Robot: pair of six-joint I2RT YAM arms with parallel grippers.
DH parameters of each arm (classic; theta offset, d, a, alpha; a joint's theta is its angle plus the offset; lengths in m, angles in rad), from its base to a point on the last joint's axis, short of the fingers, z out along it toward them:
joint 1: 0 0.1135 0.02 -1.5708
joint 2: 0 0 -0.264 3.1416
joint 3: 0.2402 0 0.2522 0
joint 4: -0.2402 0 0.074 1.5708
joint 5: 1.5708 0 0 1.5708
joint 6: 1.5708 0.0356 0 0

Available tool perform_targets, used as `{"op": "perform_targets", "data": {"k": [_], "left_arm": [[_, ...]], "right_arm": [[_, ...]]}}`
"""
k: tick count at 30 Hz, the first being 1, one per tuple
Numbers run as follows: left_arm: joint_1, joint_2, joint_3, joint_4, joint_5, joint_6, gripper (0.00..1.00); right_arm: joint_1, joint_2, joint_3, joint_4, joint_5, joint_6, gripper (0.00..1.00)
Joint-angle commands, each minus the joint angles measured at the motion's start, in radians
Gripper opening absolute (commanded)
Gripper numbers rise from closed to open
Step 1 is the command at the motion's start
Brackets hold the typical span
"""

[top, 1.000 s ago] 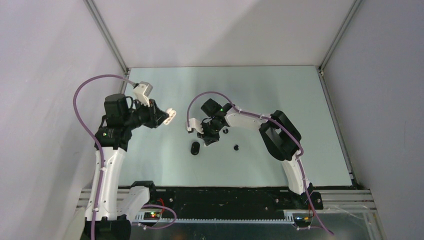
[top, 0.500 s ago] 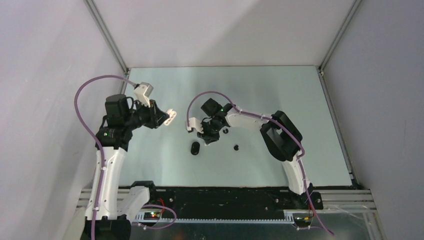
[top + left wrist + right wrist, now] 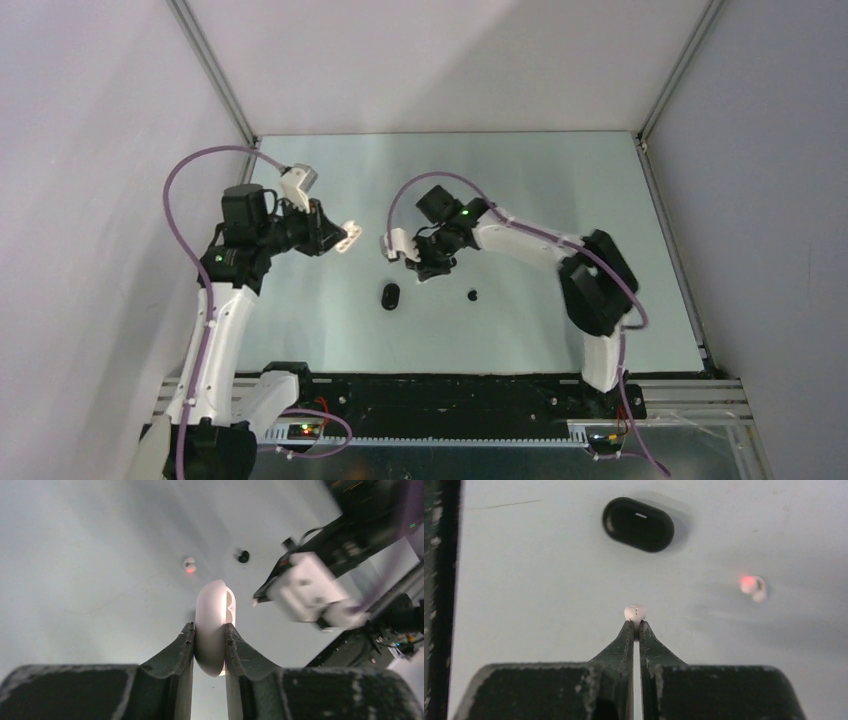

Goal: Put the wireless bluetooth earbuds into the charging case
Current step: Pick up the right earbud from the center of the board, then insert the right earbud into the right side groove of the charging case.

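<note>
The black charging case (image 3: 638,524) lies shut on the table, ahead of my right gripper (image 3: 635,624); from above the charging case (image 3: 390,296) sits just left of centre. My right gripper (image 3: 422,268) is shut on a tiny white earbud (image 3: 635,612) pinched at its fingertips. A second white earbud (image 3: 753,587) with a red light lies on the table to the right. A black earbud (image 3: 472,295) lies right of the case. My left gripper (image 3: 209,629) is shut on a white oval case (image 3: 214,622), held on edge above the table (image 3: 345,238).
The right arm's white camera mount (image 3: 310,587) hangs close to the right of the held white case. The white earbud (image 3: 189,565) and black earbud (image 3: 243,556) lie beyond it. Grey walls and metal rails (image 3: 215,75) border the table.
My left gripper has held the white case about where it was. The right arm has raised its gripper a little.
</note>
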Motion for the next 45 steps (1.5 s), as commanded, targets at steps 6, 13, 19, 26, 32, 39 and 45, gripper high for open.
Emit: {"op": "perform_targets", "data": {"k": [6, 13, 19, 26, 32, 39, 45], "left_arm": [[-0.255, 0.122, 0.065, 0.024, 0.037, 0.111, 0.0], [-0.371, 0.209, 0.144, 0.039, 0.048, 0.185, 0.0], [-0.404, 0.251, 0.161, 0.047, 0.161, 0.164, 0.0], [-0.432, 0.249, 0.151, 0.047, 0.173, 0.125, 0.0], [-0.459, 0.23, 0.138, 0.047, 0.178, 0.108, 0.0], [-0.463, 0.205, 0.123, 0.048, 0.179, 0.105, 0.0], [-0.463, 0.201, 0.122, 0.048, 0.201, 0.103, 0.0]], "right_arm": [[-0.042, -0.558, -0.043, -0.238, -0.106, -0.366, 0.0], [0.08, -0.691, -0.043, -0.209, 0.026, -0.332, 0.0], [0.15, -0.664, -0.044, -0.136, 0.122, -0.279, 0.0], [0.186, -0.636, -0.043, -0.067, 0.22, -0.265, 0.0], [0.197, -0.611, -0.043, -0.048, 0.233, -0.263, 0.0], [0.198, -0.597, -0.042, -0.048, 0.223, -0.245, 0.0], [0.196, -0.58, -0.041, -0.054, 0.217, -0.218, 0.0]]}}
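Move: The right gripper already holds the white earbud a few centimetres off the table; the open white charging case, held in the left gripper, is about 15 cm to its left, 20 cm up, roughly level fore and aft. The other white earbud lies 9 cm ahead, 2 cm left; the black case 4 cm back, 6 cm left; both some 5 cm below. From the left gripper the held earbud is about 16 cm right, 21 cm below. Raise the right gripper about 24 cm, drawing it back some 9 cm and slightly right, then ease it left, a little forward and down to the case; tip its fingers up some 35 degrees. Meanwhile carry the case right about 14 cm and a little back to meet it, turning the left wrist clockwise. Keep both grips shut. ##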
